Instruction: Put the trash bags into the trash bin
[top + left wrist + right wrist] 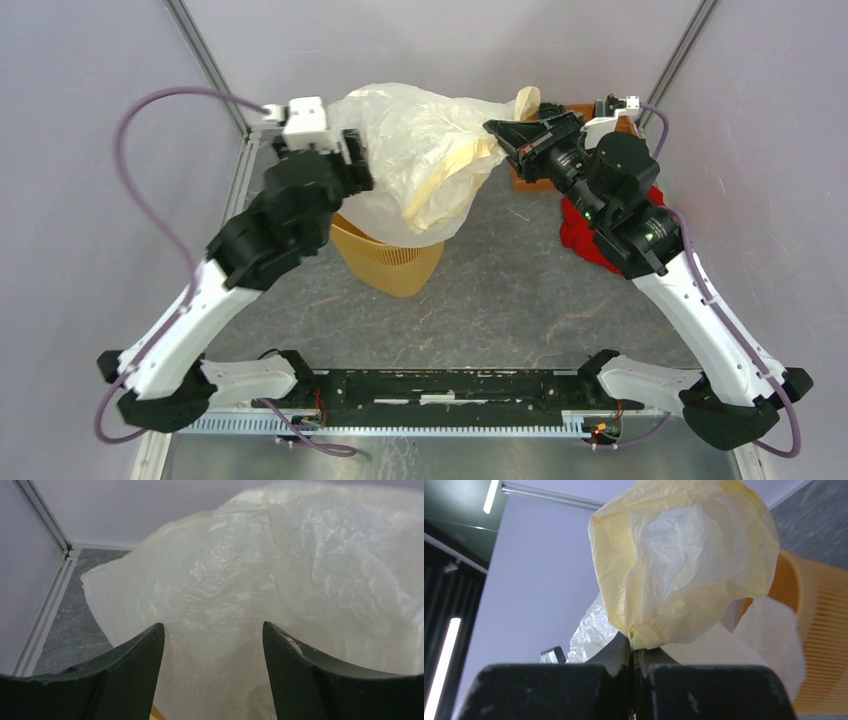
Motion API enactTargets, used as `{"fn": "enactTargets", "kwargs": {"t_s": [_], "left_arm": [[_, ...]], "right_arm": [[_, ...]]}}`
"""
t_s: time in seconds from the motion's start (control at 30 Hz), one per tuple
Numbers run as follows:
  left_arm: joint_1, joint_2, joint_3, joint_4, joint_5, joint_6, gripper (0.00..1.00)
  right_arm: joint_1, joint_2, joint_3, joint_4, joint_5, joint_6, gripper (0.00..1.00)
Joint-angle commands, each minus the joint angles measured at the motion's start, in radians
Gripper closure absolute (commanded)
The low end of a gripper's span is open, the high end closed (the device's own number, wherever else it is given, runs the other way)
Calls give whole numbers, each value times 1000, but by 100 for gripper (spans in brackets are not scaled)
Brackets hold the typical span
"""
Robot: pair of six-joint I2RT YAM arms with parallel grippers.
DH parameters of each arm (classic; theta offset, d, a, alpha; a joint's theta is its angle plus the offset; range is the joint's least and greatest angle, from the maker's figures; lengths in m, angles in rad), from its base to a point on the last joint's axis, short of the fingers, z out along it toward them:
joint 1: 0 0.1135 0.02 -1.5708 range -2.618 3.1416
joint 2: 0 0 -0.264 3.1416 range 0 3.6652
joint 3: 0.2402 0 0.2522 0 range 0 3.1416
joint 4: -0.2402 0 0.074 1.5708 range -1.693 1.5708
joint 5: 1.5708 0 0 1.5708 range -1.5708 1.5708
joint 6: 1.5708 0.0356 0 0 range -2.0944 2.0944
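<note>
The trash bag is a big crinkly cream-white film held up in the air at the back middle. My right gripper is shut on a bunched yellowish fold at its right side; in the right wrist view that fold balloons above the closed gripper. My left gripper is at the bag's left flank, jaws wide apart. The left wrist view has the bag filling the space beyond the open gripper. The orange-yellow lattice trash bin sits under the bag, its top hidden by film and by my left arm; the trash bin also shows at the right.
A red cloth lies on the table under my right arm. A brown-orange tray sits behind it at the back right. Metal frame posts and pale walls close in the back corners.
</note>
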Motion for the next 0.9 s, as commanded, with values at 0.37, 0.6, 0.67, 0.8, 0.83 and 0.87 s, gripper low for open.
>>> {"fn": "enactTargets", "kwargs": {"t_s": [0.37,0.6,0.67,0.8,0.83,0.87], "left_arm": [[324,139,-240,63,717,-156,37],[318,34,-335,107,792,-193,45],[317,34,-330,95,794,-195,45],[317,68,-425,146,858,-263,46],[318,59,-497,183,861,-293,46],[318,48,-550,229,861,-323,44]], "right_arm": [[-143,276,54,432,-932,-691,99],[8,358,154,311,-893,-925,99],[11,370,137,355,-897,-890,99],[27,399,126,372,-874,-841,99],[36,398,116,373,-866,-838,99],[42,394,103,372,-851,-834,99]]}}
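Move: The bin's middle lies about 2 cm ahead of the left hand, 8 cm to its right and 31 cm below. The spread bag's middle is nearer, 3 cm ahead of that hand, 10 cm right and 3 cm below. From the right hand, which holds the bag's hem, the bin is level fore and aft, 14 cm left and 36 cm down; the wooden tray lies some 22 cm ahead of that hand, 18 cm right and 48 cm down. With its fingers against the bag, the left hand stuffs it down towards the bin's mouth, dropping some 17 cm; it first reaches forward, then draws partly back and shifts right, tipping down and turning clockwise while the fingers partly close. The right hand keeps its pinch on the hem and carries it about 14 cm left over the bin, sinking a little as its fingers swing round counter-clockwise to point left. ##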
